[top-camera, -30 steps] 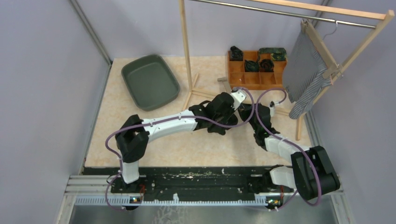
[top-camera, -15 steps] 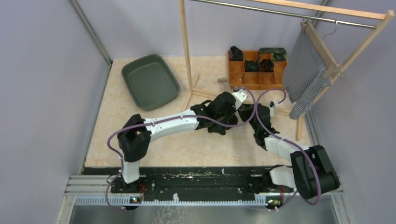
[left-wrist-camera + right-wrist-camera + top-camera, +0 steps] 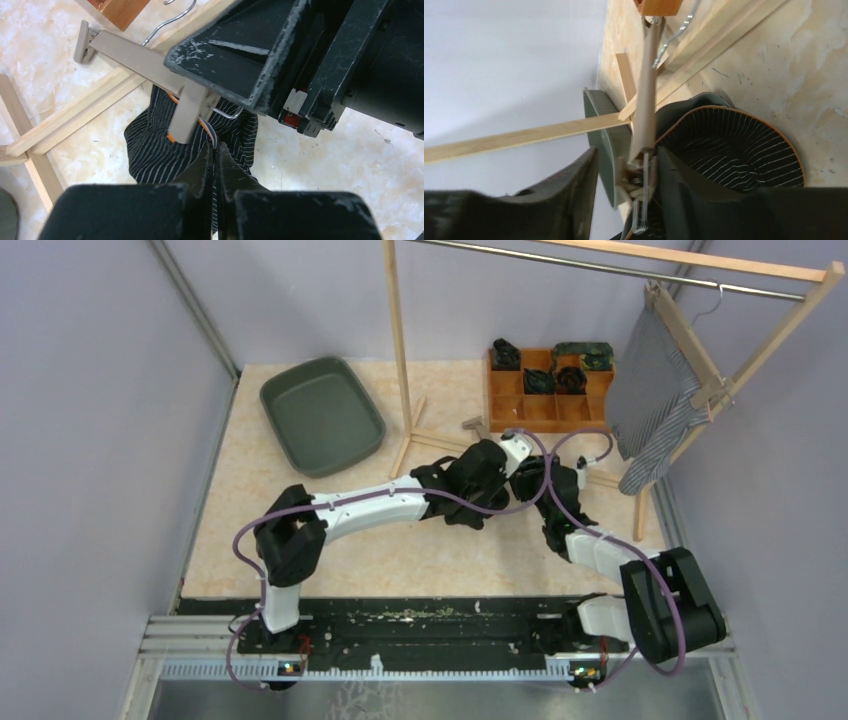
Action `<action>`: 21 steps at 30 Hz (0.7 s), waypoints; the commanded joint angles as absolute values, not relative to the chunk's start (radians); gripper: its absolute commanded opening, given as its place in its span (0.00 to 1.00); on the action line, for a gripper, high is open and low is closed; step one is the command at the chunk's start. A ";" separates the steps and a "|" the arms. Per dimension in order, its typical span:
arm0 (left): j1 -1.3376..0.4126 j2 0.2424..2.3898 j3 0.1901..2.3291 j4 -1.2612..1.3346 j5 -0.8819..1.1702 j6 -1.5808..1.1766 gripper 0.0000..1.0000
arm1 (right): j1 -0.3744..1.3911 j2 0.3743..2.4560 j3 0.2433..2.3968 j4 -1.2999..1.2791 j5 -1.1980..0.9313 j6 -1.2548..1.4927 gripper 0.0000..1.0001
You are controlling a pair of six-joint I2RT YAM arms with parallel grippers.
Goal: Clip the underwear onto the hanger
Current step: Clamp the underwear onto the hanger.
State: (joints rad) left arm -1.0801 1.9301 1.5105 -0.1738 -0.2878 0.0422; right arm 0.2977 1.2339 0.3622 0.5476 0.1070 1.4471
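The underwear (image 3: 150,145), black with thin white stripes and an orange waistband, hangs from my left gripper between the two arms. My left gripper (image 3: 215,147) is shut on a fold of it, just under the hanger's clip (image 3: 187,112). The hanger (image 3: 135,55) is a grey-brown bar with a wire hook, lying slantwise over the cloth. In the right wrist view the clip (image 3: 640,175) sits between the fingers of my right gripper (image 3: 626,155), which stand apart; the clip is against the right finger and the underwear (image 3: 729,150). From above, only the hanger's far end (image 3: 472,425) shows past the arms.
A wooden clothes rack (image 3: 400,340) stands over the table, its floor legs (image 3: 75,120) beside the underwear. A grey striped garment (image 3: 655,400) hangs at its right. An orange compartment box (image 3: 548,410) holds folded garments at the back. A green tray (image 3: 322,415) sits back left.
My right gripper's fingers have spread apart around the clip. The hanger's far end has shifted slightly towards the near side. The left gripper stays shut on the cloth.
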 commanded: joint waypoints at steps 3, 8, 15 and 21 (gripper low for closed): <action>-1.089 1.933 1.526 -0.193 -0.317 0.023 0.00 | 0.285 1.203 0.352 0.635 0.096 1.415 0.76; -1.089 1.865 1.493 -0.193 -0.347 -0.020 0.06 | 0.245 1.108 0.326 0.559 0.081 1.304 0.89; -1.087 1.747 1.412 -0.172 -0.313 -0.082 0.59 | 0.240 0.940 0.350 0.334 0.115 1.067 0.91; -1.069 1.678 1.273 -0.057 -0.279 -0.160 0.85 | 0.234 0.972 0.445 0.235 0.025 0.877 0.92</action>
State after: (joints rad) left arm -1.0821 1.7119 1.3537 -0.1463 -0.3126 -0.0891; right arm 0.2390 0.9451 0.3511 0.2935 0.0811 1.0401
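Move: The right hand's opening fingers stand around the hanger's near clip, about 1 cm ahead of its hand point and level with it. The wooden box is some 19 cm ahead, 7 cm right and 10 cm lower. The left hand still pinches the underwear's waistband. From it the near clip is about 4 cm ahead and 1 cm right, the underwear's middle some 2 cm back, 3 cm left and 7 cm below. The clip's levers come free as the right fingers spread wide; that hand then backs off about 3 cm and as far to the right, rising a couple of centimetres and rolling some 20 degrees, left side down. The left hand first holds the waistband nearly still, then opens, lets go and lifts about 5 cm, drawing left and a little back, away from the clip. ##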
